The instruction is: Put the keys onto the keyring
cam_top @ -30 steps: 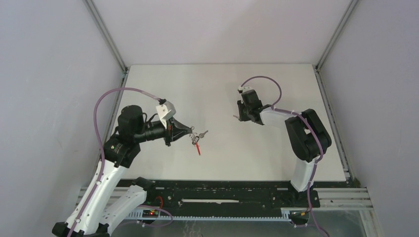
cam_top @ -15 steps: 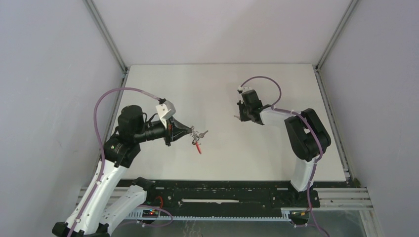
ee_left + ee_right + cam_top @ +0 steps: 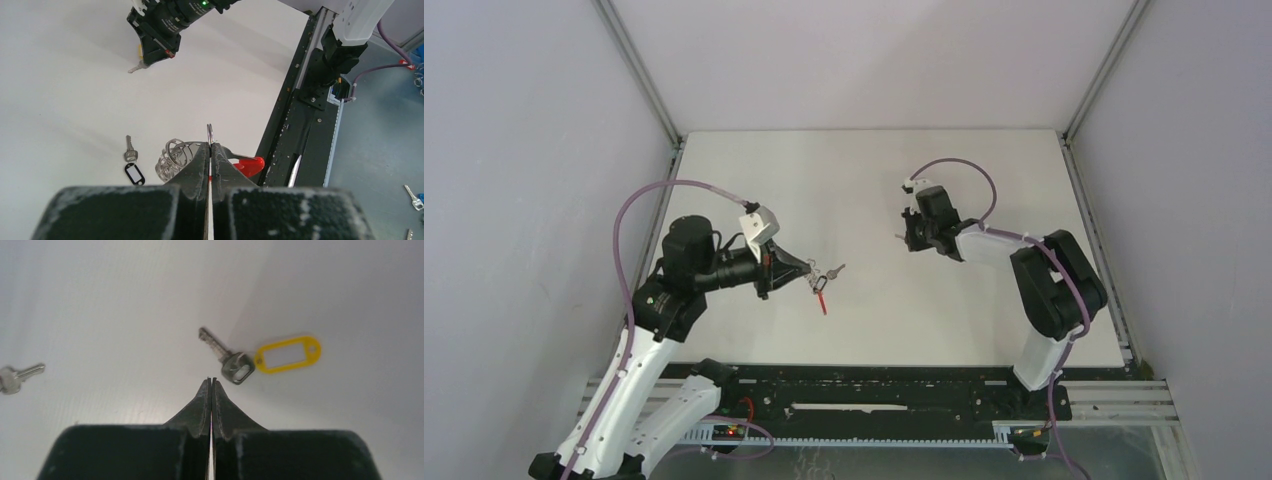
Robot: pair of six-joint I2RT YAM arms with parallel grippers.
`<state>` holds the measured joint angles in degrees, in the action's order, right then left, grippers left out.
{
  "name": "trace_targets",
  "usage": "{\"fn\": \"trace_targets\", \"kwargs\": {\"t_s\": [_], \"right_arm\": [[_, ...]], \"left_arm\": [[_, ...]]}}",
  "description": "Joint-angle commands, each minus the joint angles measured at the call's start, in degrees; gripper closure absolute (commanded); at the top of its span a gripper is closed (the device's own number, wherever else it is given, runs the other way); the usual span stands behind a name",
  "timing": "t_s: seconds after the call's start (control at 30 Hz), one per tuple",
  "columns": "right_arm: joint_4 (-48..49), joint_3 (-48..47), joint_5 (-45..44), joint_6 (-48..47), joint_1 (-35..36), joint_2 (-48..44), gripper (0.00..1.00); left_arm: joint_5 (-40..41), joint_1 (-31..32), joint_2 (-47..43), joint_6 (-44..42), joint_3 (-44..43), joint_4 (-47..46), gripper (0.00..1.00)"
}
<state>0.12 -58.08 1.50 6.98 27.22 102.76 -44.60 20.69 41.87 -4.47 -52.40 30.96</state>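
Observation:
My left gripper point(image 3: 210, 145) is shut on a silver wire ring of the keyring point(image 3: 172, 157), held well above the table. The keyring's red band point(image 3: 248, 165) pokes out to the right of the fingers. A silver key with a black tag point(image 3: 131, 154) lies on the table just left of it. In the right wrist view the key with the yellow tag point(image 3: 235, 365) lies flat just beyond and right of my right gripper point(image 3: 210, 380), which is shut with nothing between its fingers. From above, the left gripper point(image 3: 809, 275) and right gripper point(image 3: 908, 237) face each other.
The black rail point(image 3: 300, 100) runs along the table's near edge, close to the keyring. Loose keys point(image 3: 414, 196) lie on the surface beyond the rail. Metal frame posts point(image 3: 1079, 100) stand at the table's back corners.
My right gripper has closed on nothing beside the yellow-tagged key, and its arm has shifted a little. The left gripper still holds the keyring.

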Motion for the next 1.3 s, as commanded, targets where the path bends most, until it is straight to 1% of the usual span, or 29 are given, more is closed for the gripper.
{"fn": "trace_targets", "kwargs": {"t_s": [0.0, 0.17, 0.23, 0.33, 0.4, 0.47, 0.57, 0.83, 1.27], "right_arm": [[3.25, 3.75, 2.01, 3.23, 3.39, -4.70, 1.00], [7.48, 9.67, -0.99, 7.52, 7.81, -7.29, 1.00], [7.69, 9.83, -3.96, 8.05, 7.43, -7.88, 0.85], [8.96, 9.72, -4.28, 9.20, 3.36, -9.33, 0.63], [9.07, 8.76, -4.31, 9.11, 1.14, -9.83, 0.55], [7.84, 6.67, -4.39, 8.37, -0.32, -9.17, 0.51], [6.26, 3.47, -4.78, 7.68, -1.83, -6.84, 0.48], [4.39, -1.84, -3.96, 7.53, -3.56, 0.15, 0.47], [4.21, -2.82, -2.11, 6.99, -4.35, 4.00, 0.49]], "left_arm": [[-1.06, -0.30, -1.04, 0.19, -2.86, -0.22, 1.00], [-1.45, -0.31, -1.39, -0.14, -2.86, -0.11, 1.00], [-1.59, -0.30, -1.48, -0.02, -2.77, -0.06, 1.00], [-1.76, -0.30, -1.44, 0.17, -2.82, 0.03, 1.00], [-1.92, -0.34, -1.60, 0.16, -2.93, 0.03, 1.00], [-2.06, -0.30, -1.61, 0.16, -2.86, 0.05, 1.00], [-2.17, -0.30, -1.54, 0.37, -2.73, -0.07, 1.00], [-2.17, -0.30, -0.95, 0.24, -3.44, -0.43, 1.00], [-2.33, -0.30, -0.17, 0.32, -3.71, -1.00, 1.00]]}}
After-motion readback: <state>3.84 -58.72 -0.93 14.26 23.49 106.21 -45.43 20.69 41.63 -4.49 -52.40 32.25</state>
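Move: The yellow-tagged key lies flat about 2 cm ahead of the shut right hand, 2 cm to its right and 2 cm below. Its yellow tag is some 4 cm ahead and 6 cm right of that hand; the black-tagged key is roughly 8 cm back and 17 cm left. From the left hand, which holds the keyring up, the yellow-tagged key is about 24 cm ahead, 24 cm right and 27 cm below. Right hand backs left some 6 cm, opens halfway, swings forward-right, then lowers about 5 cm astride the yellow-tagged key. ##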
